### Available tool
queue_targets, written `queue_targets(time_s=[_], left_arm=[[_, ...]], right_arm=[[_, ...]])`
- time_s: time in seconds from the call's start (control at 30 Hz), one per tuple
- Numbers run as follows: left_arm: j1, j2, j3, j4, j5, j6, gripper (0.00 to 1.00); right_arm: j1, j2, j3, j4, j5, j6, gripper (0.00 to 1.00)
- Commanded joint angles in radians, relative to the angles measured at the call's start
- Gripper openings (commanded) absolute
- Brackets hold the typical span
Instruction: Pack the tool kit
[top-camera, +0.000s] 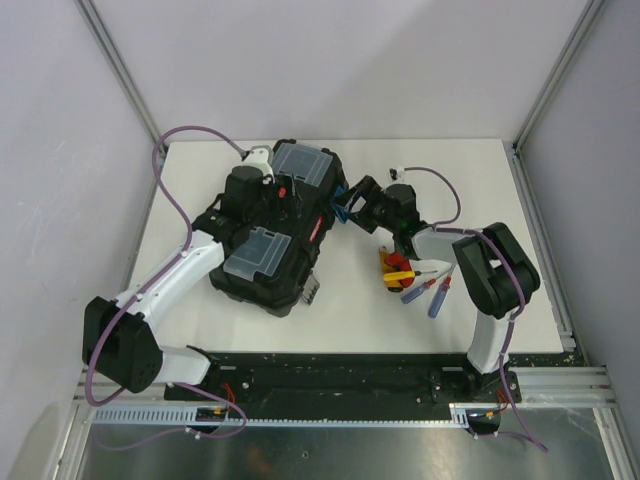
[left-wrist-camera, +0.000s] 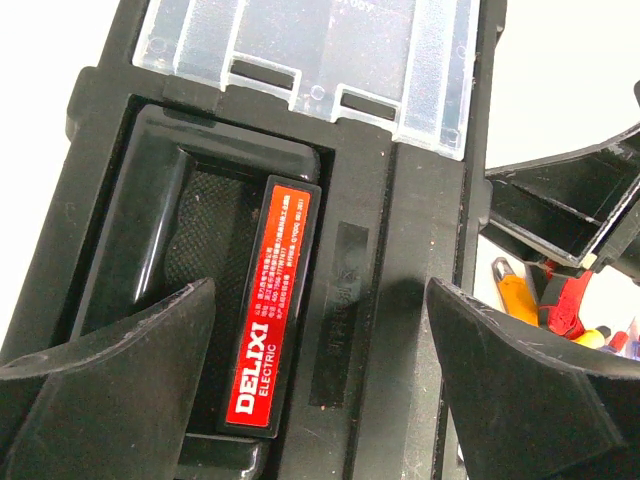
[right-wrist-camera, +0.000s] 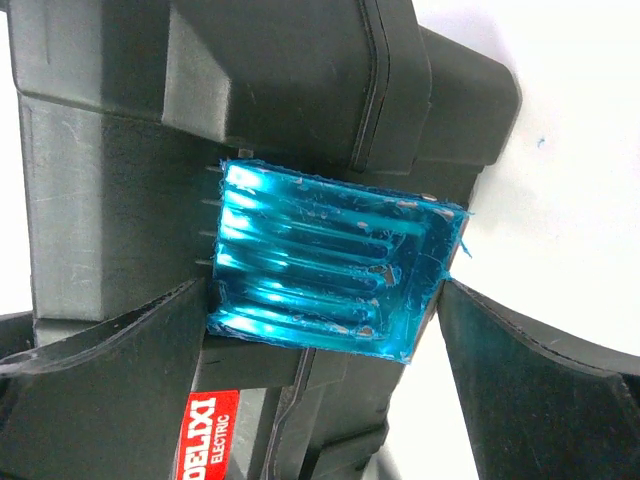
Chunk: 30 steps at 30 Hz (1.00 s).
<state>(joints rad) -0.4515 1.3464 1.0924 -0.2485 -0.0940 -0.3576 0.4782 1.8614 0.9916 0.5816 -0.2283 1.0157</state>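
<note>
The tool kit is a black toolbox lying at an angle on the white table, lid down, with two clear lid compartments. My left gripper hovers open over its handle, whose red label lies between the fingers. My right gripper is open at the box's right side. Its fingers straddle the blue latch, their tips close to both latch edges. Small screwdrivers with red, blue and yellow handles lie on the table to the right of the box.
The table is walled by grey panels at the left, back and right. The right arm's elbow stands just right of the screwdrivers. A purple cable loops over the table's left edge.
</note>
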Motion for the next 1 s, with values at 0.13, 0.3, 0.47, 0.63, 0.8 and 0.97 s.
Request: queue_targets(time_s=[0.13,0.3,0.47,0.63,0.8,0.97], left_arm=[[0.006,0.013,-0.064,-0.187,0.013,-0.001,0.93],[0.005,0.008,-0.068,-0.188,0.011,-0.001,0.93],[0.005,0.017,-0.079,-0.188,0.011,0.002,0.93],[0.006,0.035,-0.102,-0.189,0.012,0.003,0.93],[0.006,0.046,-0.116,-0.187,0.013,0.004,0.93],[0.005,0.053,-0.116,-0.187,0.018,0.008,0.92]], right_arm=[[0.026,0.039,0.035,0.271,-0.083,0.068,0.99],[0.039,-0.011,0.036,0.293,-0.065,0.06,0.99],[0.04,-0.042,0.035,0.342,-0.06,0.077,0.99],[0.039,-0.044,0.033,0.442,-0.082,0.103,0.99],[0.034,-0.019,0.033,0.469,-0.096,0.125,0.99],[0.037,0.01,0.034,0.454,-0.102,0.121,0.99]])
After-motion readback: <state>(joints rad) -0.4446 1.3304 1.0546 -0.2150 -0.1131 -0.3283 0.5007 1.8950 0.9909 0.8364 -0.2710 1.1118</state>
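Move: The far blue latch on the toolbox's right side sits right between the right hand's open fingers, within about 1 cm ahead and 1 cm left, at the same height. The near latch is some 20 cm back of that hand and 9 cm to its left, at about its height; the red pliers lie roughly 13 cm back, 14 cm right and 11 cm lower. From the left hand, the far latch is about 11 cm right, 2 cm ahead and 6 cm lower. With its lower fingertip at the latch's free lower edge, the right hand bears in against the toolbox and levers the latch upward: first a creep of about 1 cm left, then a quick rise to some 4.5 cm in all, ending 2 to 2.5 cm left. The wrist rolls its left side up about 10 degrees and tips the fingers up a little, staying wide open, while the left fingers stay on the lid as a brace, yielding under 1 cm to the left. ##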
